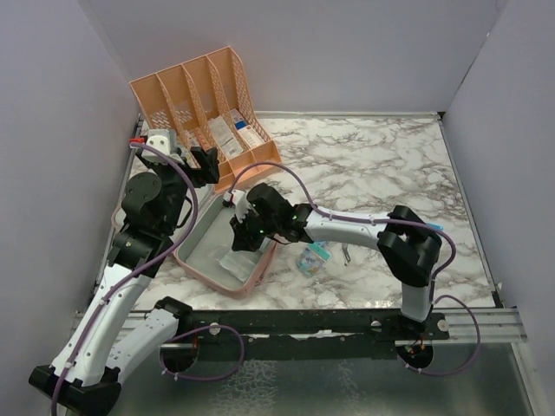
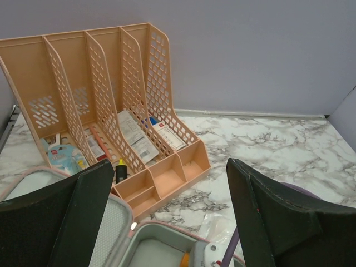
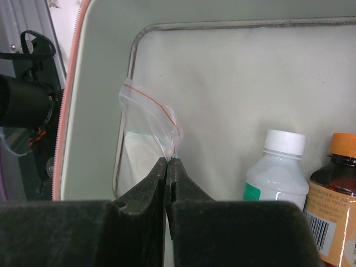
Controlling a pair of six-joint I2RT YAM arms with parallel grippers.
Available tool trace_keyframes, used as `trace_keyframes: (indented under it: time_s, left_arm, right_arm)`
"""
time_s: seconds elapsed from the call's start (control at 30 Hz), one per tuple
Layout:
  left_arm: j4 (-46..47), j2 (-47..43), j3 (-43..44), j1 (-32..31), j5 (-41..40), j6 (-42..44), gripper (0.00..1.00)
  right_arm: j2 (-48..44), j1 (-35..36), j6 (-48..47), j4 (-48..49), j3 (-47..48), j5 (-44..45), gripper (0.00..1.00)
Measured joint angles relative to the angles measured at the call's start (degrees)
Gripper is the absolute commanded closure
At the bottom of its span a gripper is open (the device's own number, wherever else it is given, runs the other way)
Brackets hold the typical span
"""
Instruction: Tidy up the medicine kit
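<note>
The medicine kit (image 1: 201,250), a flat pink case with pale grey-green lining (image 3: 233,83), lies open on the marble left of centre. My right gripper (image 1: 244,236) reaches into it and is shut (image 3: 168,160) on the top edge of a clear zip bag (image 3: 146,125) with a red seal line and white contents. A white bottle (image 3: 276,172) and an amber bottle with an orange cap (image 3: 335,194) stand inside the kit beside the bag. My left gripper (image 1: 205,165) hovers open (image 2: 169,167) over the kit's far edge (image 2: 146,227), holding nothing.
A peach slotted desk organizer (image 1: 195,95) stands at the back left with boxes and leaflets (image 2: 133,133) in its slots and a small yellow-capped item (image 2: 120,170) in front. A teal packet (image 1: 313,257) lies right of the kit. A clear plastic bag (image 2: 218,225) lies near the kit.
</note>
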Motion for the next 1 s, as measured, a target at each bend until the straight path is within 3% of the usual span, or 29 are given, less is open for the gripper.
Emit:
trace_keyframes:
  time_s: [0.2, 0.33, 0.47, 1.0]
  left_arm:
    - [0.0, 0.4, -0.1, 0.0, 0.0, 0.0, 0.14]
    - [-0.4, 0.4, -0.2, 0.0, 0.0, 0.0, 0.14]
    - [-0.5, 0.4, -0.2, 0.0, 0.0, 0.0, 0.14]
    - [-2.0, 0.4, 0.3, 0.0, 0.2, 1.0, 0.13]
  right_arm:
    - [3.3, 0.4, -1.1, 0.3, 0.6, 1.9, 0.97]
    - [4.5, 1.0, -2.1, -0.3, 0.6, 3.1, 0.68]
    - [4.5, 1.4, -2.4, -1.0, 0.7, 4.2, 0.53]
    - [-3.0, 1.5, 6.3, -4.8, 3.6, 17.0, 0.52]
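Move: The right hand already pinches the clear zip bag, its fingers pointing left and down into the open case; the free patch of case floor for the bag lies about 7 cm below and some 3 cm back. Inside the case, the white bottle lies roughly 4 cm ahead and 4 cm right of that hand, the brown bottle about 7 cm ahead and 6 cm right, both some 6 cm below. From the left hand the patch is about 14 cm back, 6 cm right and 36 cm below. The right hand lowers the pinched zip bag straight down about 4 cm towards the case floor, beside the bottles, and there opens its shut fingers about halfway to let the bag go. With the fingers kept open it then rises clear some 7 cm, drifting about 3 cm forward away from the bag while the wrist turns clockwise by roughly 15 degrees. ##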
